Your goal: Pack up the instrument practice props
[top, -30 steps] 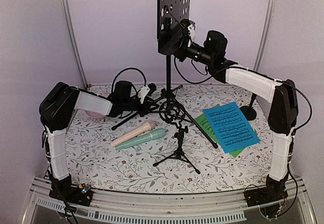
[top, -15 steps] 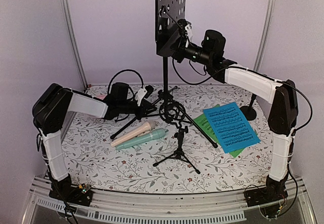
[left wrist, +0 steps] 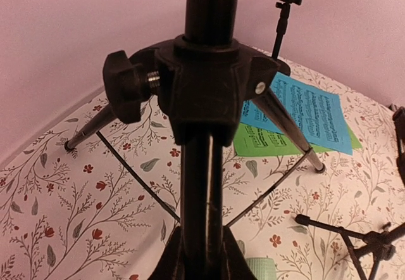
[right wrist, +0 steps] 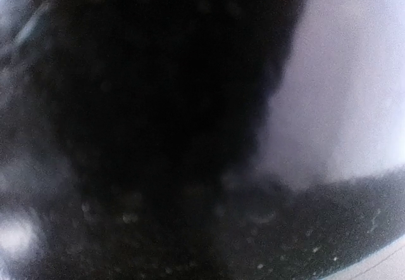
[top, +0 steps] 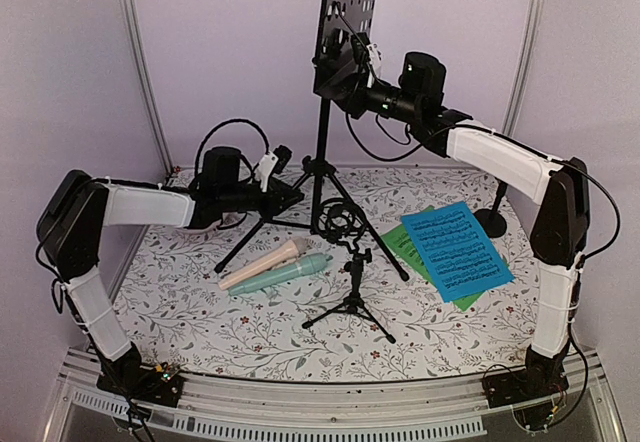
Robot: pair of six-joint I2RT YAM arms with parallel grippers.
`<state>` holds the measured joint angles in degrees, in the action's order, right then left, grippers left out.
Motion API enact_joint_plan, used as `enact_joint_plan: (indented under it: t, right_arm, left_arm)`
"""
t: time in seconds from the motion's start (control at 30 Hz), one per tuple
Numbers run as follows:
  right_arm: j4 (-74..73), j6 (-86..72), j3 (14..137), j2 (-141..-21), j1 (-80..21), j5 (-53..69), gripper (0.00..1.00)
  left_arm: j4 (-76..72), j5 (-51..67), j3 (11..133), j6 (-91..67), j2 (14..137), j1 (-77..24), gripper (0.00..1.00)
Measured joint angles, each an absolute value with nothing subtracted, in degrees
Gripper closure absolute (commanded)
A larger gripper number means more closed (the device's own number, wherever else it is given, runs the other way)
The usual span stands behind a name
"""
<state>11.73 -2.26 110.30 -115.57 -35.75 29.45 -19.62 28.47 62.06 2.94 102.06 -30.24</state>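
Observation:
The black perforated music rack (top: 350,2) stands tilted at the back on its pole (top: 321,142) and tripod legs. My right gripper (top: 336,70) is shut on the rack's lower edge; its wrist view is only a dark blur. My left gripper (top: 287,196) is shut on a tripod leg (left wrist: 205,191) just below the hub (left wrist: 209,83). The beige microphone (top: 265,263) and mint microphone (top: 283,275) lie side by side at front left. A small black microphone tripod (top: 352,300) stands near them. The blue music sheet (top: 457,249) lies over the green one (top: 404,248).
A black ring-shaped mount (top: 338,220) sits by the rack's legs. A thin black stand with a round base (top: 491,222) is at the right wall. Cables loop off both wrists. Purple walls close in the back and sides of the floral tabletop (top: 180,312).
My left gripper closed on the tripod leg and rose. The rack leaned to the right in my right gripper.

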Motion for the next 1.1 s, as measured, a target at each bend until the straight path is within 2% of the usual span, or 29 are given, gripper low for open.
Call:
enact_joint_plan:
  t: [0.47,0.77,1.1]
  right_arm:
    - [6.96,-6.02,113.03,-116.60,-36.95,28.80,1.00]
    - [2.59,-9.06,119.02,-118.10,-37.52,28.34,1.00]
    - [2.39,-8.82,119.33,-117.67,-37.80,28.10,1.00]
  left_arm:
    - [-26.81,27.22,63.94,-0.73,97.58,-30.76,1.00]
    - [-25.78,25.91,66.52,-3.49,96.01,-31.20,1.00]
    - [-26.11,25.89,66.67,-4.47,95.26,-31.33,1.00]
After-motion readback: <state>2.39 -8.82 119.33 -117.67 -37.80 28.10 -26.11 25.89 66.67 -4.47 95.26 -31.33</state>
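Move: The left hand is closed on the music stand's pole, with the stand's hub roughly 8 cm straight above it; the right hand holds below the desk, the hub some 16 cm below and 3 cm back from it, about level sideways. From the left hand, the teal microphone lies about 14 cm back, 7 cm left, the peach one 12 cm back, 11 cm left, both some 16 cm below; the small tripod stand is 22 cm back, 7 cm right and 10 cm lower. Straight up goes the left hand, about 12 cm, quickest midway and then easing off, its fingers still closed around the pole below the hub; it brings the hub towards the right hand while the wrist tilts some 15 degrees. The right hand keeps its hold under the desk, drifting only a couple of centimetres left and up as it tips slightly. ##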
